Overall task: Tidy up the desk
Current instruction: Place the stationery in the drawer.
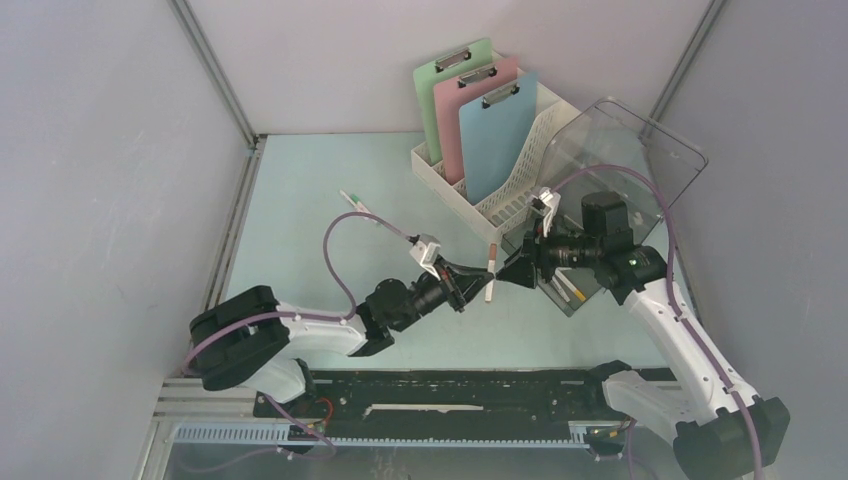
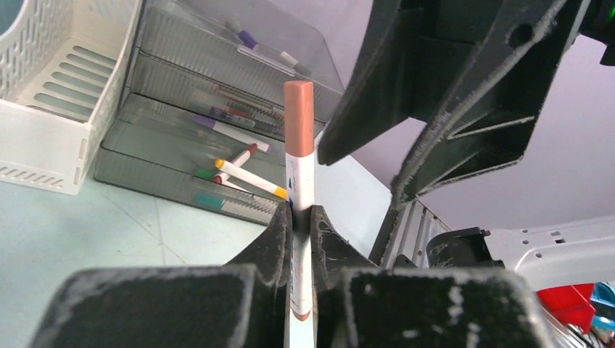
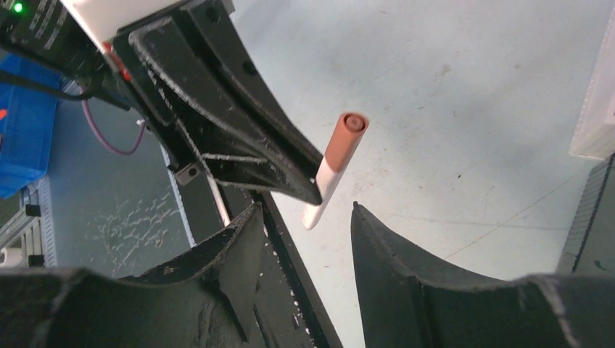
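My left gripper [image 1: 478,285] is shut on a white marker with a reddish-brown cap [image 1: 491,268], holding it upright above the pale mint desk [image 1: 300,200]. In the left wrist view the marker [image 2: 299,138] stands clamped between the two pads, with the gripper [image 2: 301,217] closed on its lower barrel. My right gripper [image 1: 515,272] faces it from the right, open, with nothing between its fingers. The right wrist view shows the marker [image 3: 337,159] just beyond the gripper's [image 3: 304,210] spread tips, apart from both, over the desk [image 3: 471,109].
A white file rack [image 1: 500,200] at the back holds green, pink and blue clipboards [image 1: 480,120]. Next to it a smoky tiered organizer [image 1: 620,160] holds several markers [image 2: 246,174]. A loose pen [image 1: 353,200] lies on the desk to the left.
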Controlling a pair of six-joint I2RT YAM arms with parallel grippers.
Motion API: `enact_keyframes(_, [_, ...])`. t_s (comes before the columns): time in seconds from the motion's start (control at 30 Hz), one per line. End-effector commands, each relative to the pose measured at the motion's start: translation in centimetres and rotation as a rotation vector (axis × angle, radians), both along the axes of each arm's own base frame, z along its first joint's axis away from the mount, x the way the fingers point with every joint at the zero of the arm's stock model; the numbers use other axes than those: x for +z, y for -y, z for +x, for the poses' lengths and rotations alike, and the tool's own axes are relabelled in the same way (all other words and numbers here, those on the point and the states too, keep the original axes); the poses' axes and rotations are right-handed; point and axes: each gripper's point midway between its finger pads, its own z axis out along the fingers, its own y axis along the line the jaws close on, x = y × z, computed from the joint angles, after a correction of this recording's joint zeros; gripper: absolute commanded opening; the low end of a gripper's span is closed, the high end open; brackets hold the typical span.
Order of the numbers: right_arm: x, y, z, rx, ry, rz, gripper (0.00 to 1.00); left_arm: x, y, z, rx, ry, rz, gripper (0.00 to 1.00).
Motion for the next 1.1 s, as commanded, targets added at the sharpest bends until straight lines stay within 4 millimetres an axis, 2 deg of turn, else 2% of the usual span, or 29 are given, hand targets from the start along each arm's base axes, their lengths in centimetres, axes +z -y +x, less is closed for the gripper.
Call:
enact_keyframes(0.0, [1.4, 0.0, 1.5, -0.068, 0.032, 0.019, 0.55, 2.7, 1.2, -0.1, -0.001, 0.056, -0.068, 0.0])
enact_keyframes(0.4, [0.5, 0.1, 2.1, -0.097, 0.01, -0.003, 0.53, 3.0, 2.2, -0.8, -0.024, 0.063, -0.077, 0.0])
enact_keyframes(0.8, [-0.1, -0.9, 1.3, -0.033, -0.02, 0.0, 0.43, 3.2, 2.6, -1.0, -0.04, 0.068, -0.079, 0.0])
enact_keyframes(1.0, [-0.3, -1.1, 1.1, -0.014, -0.022, -0.003, 0.27, 3.2, 2.5, -1.0, -0.039, 0.068, -0.078, 0.01])
enact_keyframes(1.07, [-0.2, -1.1, 1.0, -0.004, -0.017, -0.001, 0.18, 3.1, 2.4, -1.0, -0.032, 0.064, -0.078, 0.05])
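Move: The left hand already holds the marker near its middle, brown cap tilted up and forward; the right hand's open fingers wait about 4 cm to its right, 1 cm back and 3 cm higher. From the right hand the marker is some 3 cm left, 1 cm ahead and 3 cm below. The open drawer lies about 8 cm ahead, 12 cm right and 16 cm down; the yellow-capped marker in it, roughly 5 cm ahead, 18 cm right and 17 cm down. Rightward and a little back, about 2.5 cm in all, the left hand brings the gripped marker between the right hand's fingers, then holds nearly still. The right hand edges 1.5 cm forward, sinks about 1 cm and shifts slightly left, closing its fingers to under half their opening around the marker just below the cap. ##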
